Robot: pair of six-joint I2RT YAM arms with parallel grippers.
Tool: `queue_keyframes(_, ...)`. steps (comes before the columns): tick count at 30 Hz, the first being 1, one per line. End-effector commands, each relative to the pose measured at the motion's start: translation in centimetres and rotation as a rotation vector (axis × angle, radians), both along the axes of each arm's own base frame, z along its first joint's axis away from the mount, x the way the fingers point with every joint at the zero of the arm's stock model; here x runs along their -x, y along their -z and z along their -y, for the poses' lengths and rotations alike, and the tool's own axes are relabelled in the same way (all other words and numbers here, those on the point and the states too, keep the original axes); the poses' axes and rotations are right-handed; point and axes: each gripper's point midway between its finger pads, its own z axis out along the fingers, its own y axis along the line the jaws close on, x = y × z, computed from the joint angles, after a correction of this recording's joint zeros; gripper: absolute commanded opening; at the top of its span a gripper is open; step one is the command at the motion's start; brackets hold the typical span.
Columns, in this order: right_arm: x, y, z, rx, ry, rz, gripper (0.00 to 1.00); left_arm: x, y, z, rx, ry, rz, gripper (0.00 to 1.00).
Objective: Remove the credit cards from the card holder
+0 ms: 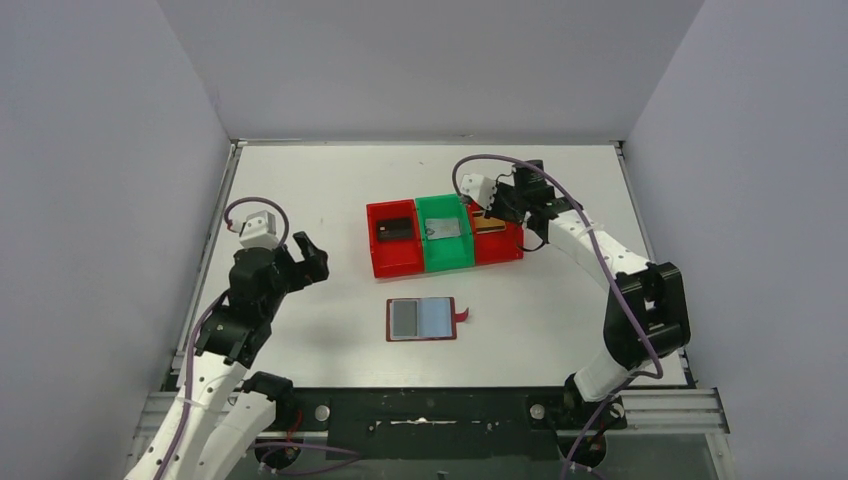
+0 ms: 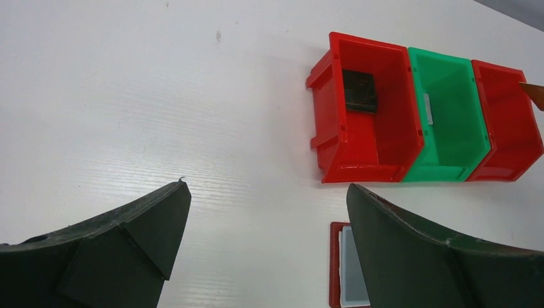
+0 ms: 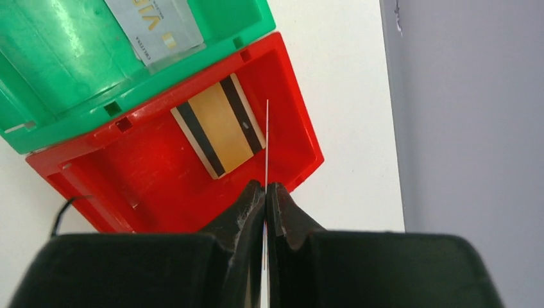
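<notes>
The card holder (image 1: 422,319) lies open on the table, dark red with pale blue-grey sleeves; its left edge shows in the left wrist view (image 2: 343,269). My right gripper (image 3: 265,187) is shut on a thin card (image 3: 267,141) seen edge-on, held over the right red bin (image 3: 147,186). A gold card with black stripes (image 3: 218,125) lies in that bin. A silvery card (image 3: 154,25) lies in the green bin (image 1: 445,250). A dark card (image 2: 359,92) lies in the left red bin (image 2: 333,122). My left gripper (image 2: 267,187) is open and empty, left of the card holder.
The three bins stand side by side in a row behind the card holder. The right arm (image 1: 600,250) reaches over the table's right side to the bins. Grey walls enclose the table on the left, back and right.
</notes>
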Motion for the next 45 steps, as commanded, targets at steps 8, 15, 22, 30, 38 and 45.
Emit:
queue_keyframes(8,-1.5,1.4,-0.9,0.041,-0.159,-0.018,0.00,-0.6,-3.0,-0.1,0.010,0.002,0.123,0.95)
queue_keyframes(15,-3.0,3.6,-1.2,0.082,-0.184,-0.027,0.03,-0.6,-2.9,0.0,0.008,0.008,0.119,0.95)
queue_keyframes(22,-5.1,3.8,-1.5,0.120,-0.174,0.045,0.05,-0.6,-2.7,0.1,0.005,0.013,0.111,0.95)
queue_keyframes(30,-7.2,5.1,-1.8,0.115,-0.163,0.116,0.08,-0.6,-2.7,0.0,0.005,0.010,0.112,0.95)
queue_keyframes(38,-6.6,5.4,-1.7,0.054,-0.111,0.056,0.36,-0.7,-2.7,0.0,0.000,0.012,0.112,0.95)
queue_keyframes(45,-4.1,0.8,-2.2,-0.061,-0.114,0.101,0.44,-0.7,-2.6,0.3,0.005,0.026,0.110,0.95)
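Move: Just below the right hand, which still pinches a card upright, is the right red box, its middle about 1 cm ahead and 12 cm down. The gold card already in it lies about 3 cm ahead and 14 cm down; the silver card in the green box is roughly 2 cm ahead and 12 cm left. The card holder is some 18 cm back and 14 cm left. From the left hand, the red box is about 14 cm ahead and 39 cm right. Lowering the pinched card into the right red box, the right hand sinks about 7.5 cm, turning some 10 degrees counter-clockwise, then shifts about 3 cm forward towards the box's far part. It dips a little more as the fingers open to nearly half, letting go of the card, then starts back up by about 2 cm, easing back slightly. ##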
